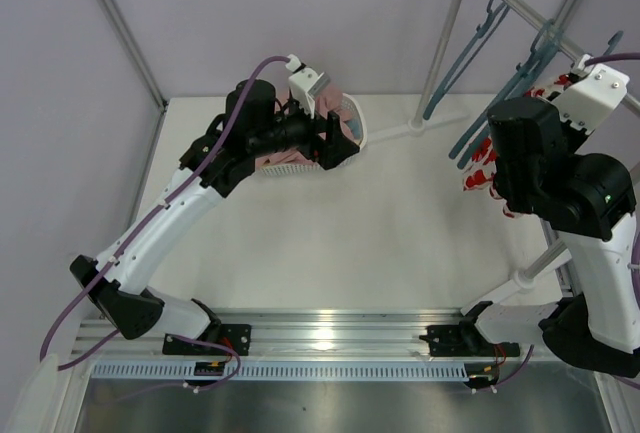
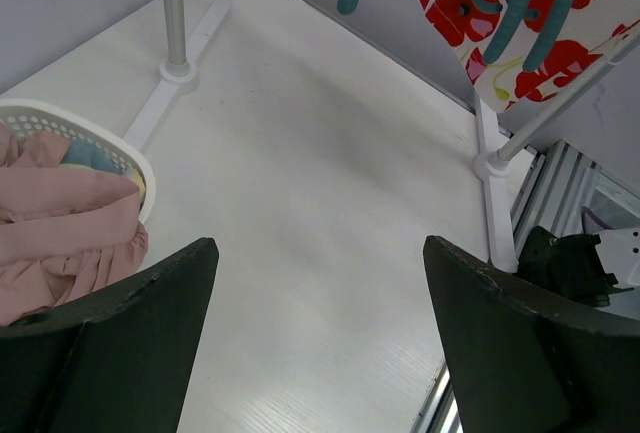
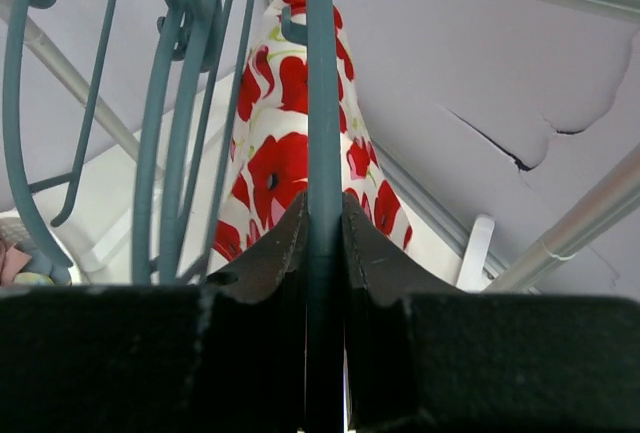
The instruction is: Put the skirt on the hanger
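The skirt (image 3: 275,168), white with red poppies, hangs at the rack on the right, draped over a teal hanger (image 3: 322,103). My right gripper (image 3: 323,215) is shut on a straight bar of that hanger, with the skirt just beyond the fingertips. In the top view the skirt (image 1: 482,168) shows beside my right arm, whose fingers are hidden under the wrist. My left gripper (image 2: 315,243) is open and empty, held above the table next to the basket; it also shows in the top view (image 1: 335,138). From the left wrist, the skirt (image 2: 445,13) and hanger (image 2: 530,13) are far off.
A white basket (image 2: 110,143) holds a dusty-pink garment (image 2: 60,233) at the back left (image 1: 355,123). Several more teal hangers (image 1: 480,43) hang from the rack rail (image 1: 520,3). The rack's posts and white feet (image 2: 490,163) stand on the table.
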{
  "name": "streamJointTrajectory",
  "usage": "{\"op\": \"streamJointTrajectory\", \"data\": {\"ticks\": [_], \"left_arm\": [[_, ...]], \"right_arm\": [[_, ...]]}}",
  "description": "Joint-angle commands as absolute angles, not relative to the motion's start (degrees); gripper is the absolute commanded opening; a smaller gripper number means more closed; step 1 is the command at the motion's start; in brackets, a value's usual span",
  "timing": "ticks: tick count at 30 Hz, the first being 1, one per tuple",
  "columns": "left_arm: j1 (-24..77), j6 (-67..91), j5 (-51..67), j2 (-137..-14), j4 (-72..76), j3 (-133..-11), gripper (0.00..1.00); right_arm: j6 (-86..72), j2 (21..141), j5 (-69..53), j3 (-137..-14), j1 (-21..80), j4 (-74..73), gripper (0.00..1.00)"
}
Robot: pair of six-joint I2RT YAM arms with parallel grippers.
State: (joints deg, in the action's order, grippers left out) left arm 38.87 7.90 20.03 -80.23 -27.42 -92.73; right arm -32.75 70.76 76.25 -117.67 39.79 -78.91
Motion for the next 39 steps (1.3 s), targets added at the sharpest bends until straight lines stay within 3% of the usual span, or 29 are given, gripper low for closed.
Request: {"op": "streamJointTrajectory", "data": {"ticks": [1,6,11,27,30,31,33,34,36,39], "left_arm": [[39.20,7.12,21.97,-79.28,-25.05,-92.72,0.90],[39.20,5.98,21.97,-79.19,-25.05,-92.11,0.90],[39.20,5.89,22.50,-78.66,-24.52,-91.32,0.90],[39.20,4.66,22.76,-76.90,-24.17,-88.33,0.91],[39.20,4.48,22.68,-76.82,-24.08,-88.24,0.91],[39.20,4.48,22.59,-76.82,-24.17,-88.24,0.91],[39.20,4.40,22.50,-76.73,-24.26,-88.16,0.91],[39.20,4.39,22.59,-76.73,-24.17,-88.24,0.91],[39.20,4.48,22.59,-76.82,-24.17,-87.98,0.91],[39.20,4.48,22.59,-76.82,-24.26,-88.24,0.92]], "right_arm": [[-28.92,72.15,82.09,-122.33,39.46,-87.28,0.00],[-28.56,71.98,83.50,-122.70,39.46,-87.01,0.00],[-31.11,70.49,84.11,-115.06,37.80,-87.28,0.00],[-33.40,63.54,75.42,-100.19,30.67,-81.74,0.00],[-32.87,63.20,72.17,-101.68,30.59,-81.30,0.11],[-32.70,63.11,71.20,-102.39,30.59,-81.30,0.23],[-32.08,62.67,69.27,-104.76,30.59,-81.21,0.37],[-31.91,62.49,67.34,-105.55,30.50,-81.30,0.56],[-31.47,61.79,64.44,-107.40,30.67,-81.39,0.76],[-31.64,61.17,61.62,-110.91,30.59,-82.70,0.81]]}}
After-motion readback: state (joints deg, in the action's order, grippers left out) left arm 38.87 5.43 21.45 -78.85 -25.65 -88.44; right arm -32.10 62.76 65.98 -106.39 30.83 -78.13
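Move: The held hanger, skirt already on it, is bound for the rack's rod: the stretch for its hook lies roughly 7 cm ahead of the right hand, 5 cm to its right and 9 cm above. The paired hangers' bodies are about 11 cm left and 5 cm ahead of that hand, and the far hanger is some 16 cm left and 13 cm ahead. For the left hand, the rod stretch is roughly 40 cm right, 2 cm ahead and 18 cm above. The skirt's hanger, still pinched in the right fingers at the start, is lifted another centimetre, then carried down about 6.5 cm and some 4 cm to the right to set its hook on the rod, the hand easing back a little and turning slightly clockwise. The fingers then open wide around the hanger, and the hand starts to drift up and left. ##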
